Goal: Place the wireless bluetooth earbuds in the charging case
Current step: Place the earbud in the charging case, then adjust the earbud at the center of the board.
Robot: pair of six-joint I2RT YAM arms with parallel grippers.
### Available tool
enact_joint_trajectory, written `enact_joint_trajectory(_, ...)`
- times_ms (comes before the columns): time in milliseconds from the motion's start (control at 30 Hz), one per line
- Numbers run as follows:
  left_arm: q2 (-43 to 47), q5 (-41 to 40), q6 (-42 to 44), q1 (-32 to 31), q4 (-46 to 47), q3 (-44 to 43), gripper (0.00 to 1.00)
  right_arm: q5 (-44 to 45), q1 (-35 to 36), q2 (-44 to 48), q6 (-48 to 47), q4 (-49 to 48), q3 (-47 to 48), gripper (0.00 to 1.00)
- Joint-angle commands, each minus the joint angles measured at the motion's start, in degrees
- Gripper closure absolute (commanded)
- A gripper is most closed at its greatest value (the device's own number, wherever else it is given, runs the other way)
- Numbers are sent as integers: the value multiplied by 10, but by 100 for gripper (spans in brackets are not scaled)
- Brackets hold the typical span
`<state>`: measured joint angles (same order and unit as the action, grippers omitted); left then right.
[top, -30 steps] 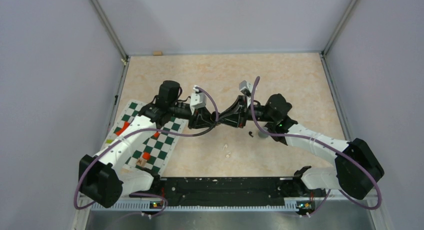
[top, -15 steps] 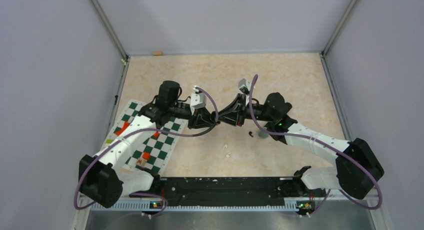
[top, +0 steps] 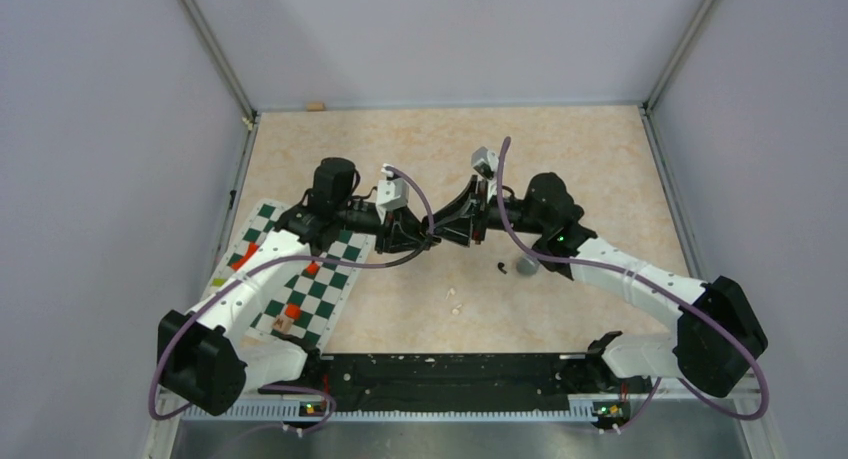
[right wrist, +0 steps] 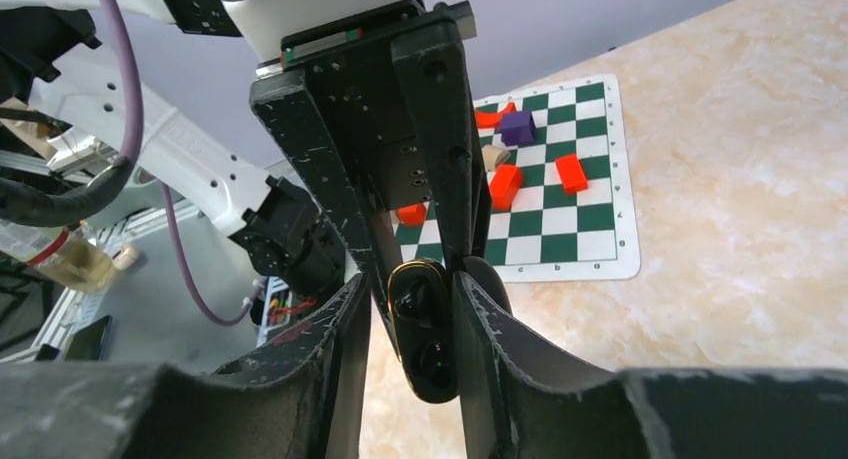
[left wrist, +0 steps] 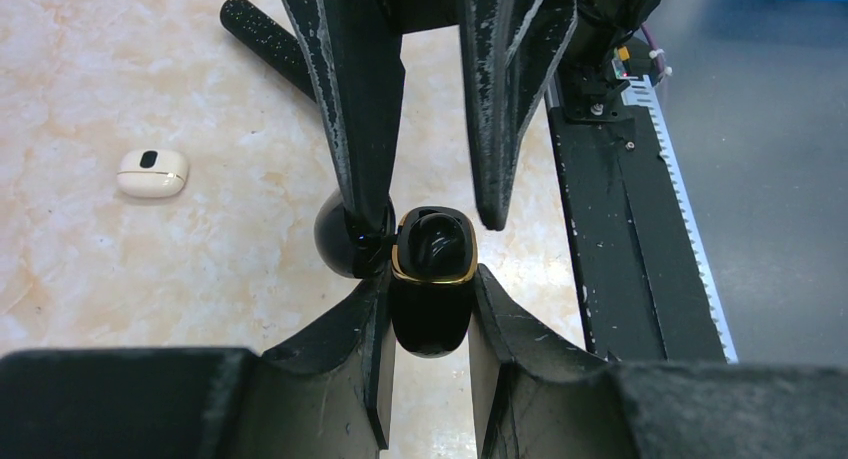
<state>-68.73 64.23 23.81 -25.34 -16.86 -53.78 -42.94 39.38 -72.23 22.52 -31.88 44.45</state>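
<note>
My left gripper (left wrist: pixel 430 279) is shut on the black, gold-rimmed charging case (left wrist: pixel 432 319), held above the table with its lid (left wrist: pixel 335 239) swung open. A glossy black earbud (right wrist: pixel 412 297) sits in the case's upper socket; the lower socket is too dark to read. My right gripper (right wrist: pixel 413 279) straddles the case's open end, its jaws parted, with a gap on one side. In the top view both grippers, left (top: pixel 425 237) and right (top: pixel 445 234), meet mid-table. Tiny white earbuds (top: pixel 452 299) lie on the table near the front. A tiny black piece (top: pixel 499 269), earbud-like, lies to their right.
A green-and-white chess mat (top: pixel 300 279) with red blocks lies at the left. A grey round thing (top: pixel 525 266) sits under the right arm. A white oval piece (left wrist: pixel 152 172) and a black speckled rod (left wrist: pixel 265 39) lie on the table. A black rail (top: pixel 450 369) lines the near edge.
The right gripper's jaws have parted around the case. Both wrists have shifted slightly left and toward the back; the left gripper keeps its hold.
</note>
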Motion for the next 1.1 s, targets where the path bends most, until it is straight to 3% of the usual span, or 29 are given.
enact_joint_trajectory(0, 25, 56, -38, 10, 51, -4, 100, -15, 0, 15, -33, 39, 51, 63)
enact_joint_trajectory(200, 37, 61, -60, 28, 73, 1, 100, -106, -9, 52, -98, 143, 112, 54)
enact_joint_trajectory(367, 55, 50, -176, 55, 208, 28, 100, -137, -45, 98, -185, 236, 146, 34)
enact_joint_trajectory(433, 66, 27, -234, 69, 268, 40, 100, -126, -66, 117, -240, 274, 146, 22)
enact_joint_trajectory(633, 98, -6, -311, 113, 300, 36, 100, 24, -108, 147, -442, 399, 119, 9)
enact_joint_trajectory(833, 129, -50, -488, 166, 582, 136, 100, 138, -123, 131, -542, 412, 35, 7)
enact_joint_trajectory(933, 137, -71, -492, 169, 641, 182, 100, 127, -123, 115, -540, 426, 22, 8)
enact_joint_trajectory(1067, 136, -39, -467, 170, 693, 244, 100, 121, -123, 99, -561, 443, 11, 9)
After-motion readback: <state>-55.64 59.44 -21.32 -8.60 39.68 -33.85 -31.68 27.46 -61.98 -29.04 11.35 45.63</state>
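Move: The left hand still holds the open black case, with the right fingertips close around its rim. The black earbud left on the table lies roughly 13 cm to the right of the right hand, 4 cm ahead and 26 cm below. The microphone's middle is some 11 cm right of that earbud and 7 cm farther out. The white case is 17 cm beyond the earbud, and the white earbuds sit 10 cm to its left and 6 cm nearer. From the left hand, the black earbud is about 15 cm right, 5 cm ahead and 22 cm down. The right fingers come away from the rim of the black case, spreading nearly wide as the hand rises about 8 cm, then swings right and forward and drops quickly towards the remaining black earbud, tipping the fingers down some 25 degrees. The left hand keeps its grip and carries the open case up, left and forward, about 10 cm in all, swinging counter-clockwise and tilting its fingers up. ##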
